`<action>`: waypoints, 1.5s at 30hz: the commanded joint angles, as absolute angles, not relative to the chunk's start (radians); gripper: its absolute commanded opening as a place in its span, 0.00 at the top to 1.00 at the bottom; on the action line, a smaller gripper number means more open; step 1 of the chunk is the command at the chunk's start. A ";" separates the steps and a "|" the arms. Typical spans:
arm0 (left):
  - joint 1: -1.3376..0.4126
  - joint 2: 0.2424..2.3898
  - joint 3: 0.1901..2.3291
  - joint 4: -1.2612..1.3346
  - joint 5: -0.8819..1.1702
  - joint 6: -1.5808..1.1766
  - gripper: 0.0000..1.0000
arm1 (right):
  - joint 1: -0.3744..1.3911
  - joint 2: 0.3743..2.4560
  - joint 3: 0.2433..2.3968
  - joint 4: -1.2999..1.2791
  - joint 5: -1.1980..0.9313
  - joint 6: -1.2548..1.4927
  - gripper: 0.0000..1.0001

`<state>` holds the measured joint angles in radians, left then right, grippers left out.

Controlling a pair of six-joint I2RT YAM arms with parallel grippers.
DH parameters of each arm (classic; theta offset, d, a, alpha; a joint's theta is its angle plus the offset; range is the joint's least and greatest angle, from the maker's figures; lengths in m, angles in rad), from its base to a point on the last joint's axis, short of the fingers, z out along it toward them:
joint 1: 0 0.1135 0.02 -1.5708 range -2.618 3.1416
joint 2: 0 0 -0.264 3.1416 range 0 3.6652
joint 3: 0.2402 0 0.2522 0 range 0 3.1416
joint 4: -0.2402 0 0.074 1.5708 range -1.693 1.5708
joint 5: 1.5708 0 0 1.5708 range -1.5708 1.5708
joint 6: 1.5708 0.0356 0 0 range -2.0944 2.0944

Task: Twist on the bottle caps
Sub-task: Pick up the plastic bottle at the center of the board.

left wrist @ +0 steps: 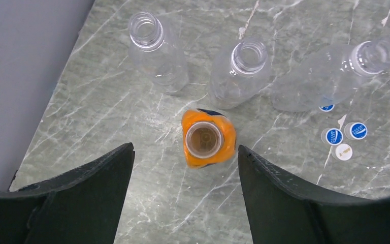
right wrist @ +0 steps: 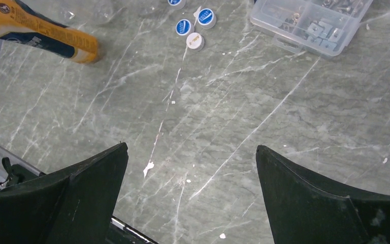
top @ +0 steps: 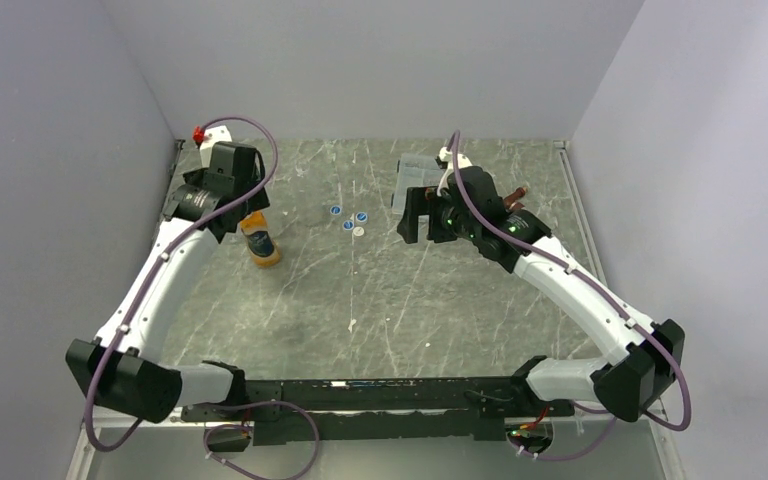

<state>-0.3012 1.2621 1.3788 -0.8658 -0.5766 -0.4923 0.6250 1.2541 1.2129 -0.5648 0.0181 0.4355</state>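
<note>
An uncapped orange bottle [left wrist: 204,138] with a dark blue label stands upright near the table's left side [top: 261,242]. My left gripper [left wrist: 185,149] hovers over it, open, and the bottle sits just beyond the fingertips, touching neither. Three clear bottles [left wrist: 241,68] stand uncapped behind it. Several blue bottle caps [left wrist: 333,136] lie in a cluster to the right, one of them [left wrist: 343,151] showing white. My right gripper [right wrist: 190,147] is open above bare table, well short of the caps [right wrist: 184,27] and with nothing between its fingers.
A flat clear plastic box [right wrist: 310,23] of small parts lies at the back right, beyond the right gripper [top: 422,225]. Grey walls close in the table on the left, back and right. The arm bases and a black rail [top: 380,395] line the near edge.
</note>
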 commanded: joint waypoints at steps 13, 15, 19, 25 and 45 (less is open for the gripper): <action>-0.212 1.342 1.329 -0.759 -0.431 -0.499 0.43 | 0.624 1.266 1.238 -0.517 0.007 0.405 0.00; -0.209 1.344 1.327 -0.760 -0.427 -0.499 0.46 | 0.624 1.266 1.236 -0.517 0.008 0.403 0.00; -0.206 1.346 1.319 -0.750 -0.417 -0.492 0.53 | 0.624 1.266 1.230 -0.517 0.009 0.400 0.00; -0.206 1.354 1.330 -0.758 -0.399 -0.488 0.68 | 0.624 1.264 1.218 -0.514 0.009 0.401 0.00; -0.209 1.351 1.648 -1.083 0.372 -0.324 1.00 | 0.809 1.198 1.103 -0.170 -0.256 0.157 0.00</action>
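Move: The orange bottle stands upright just under the left gripper, its neck close below the fingertips; its middle is about 3 cm ahead, level sideways and 15 cm down. Clear bottles stand about 8 cm beyond it and 1 cm to its right, 6 cm beyond and 8 cm to its left, and 11 cm beyond and 11 cm to its right. From the right gripper the orange bottle's middle lies some 34 cm left, 7 cm ahead and 13 cm down. Ease the left gripper about 4 cm down and a little forward over the orange bottle's neck, closing the half-open fingers until they pinch it. Keep that grip, then lift about 6 cm while carrying the bottle 7 cm right, yawing clockwise and tipping the wrist. As the lift starts, bring the open right gripper some 6 cm left and slightly back towards the bottle, turning it about 20 degrees counter-clockwise. ##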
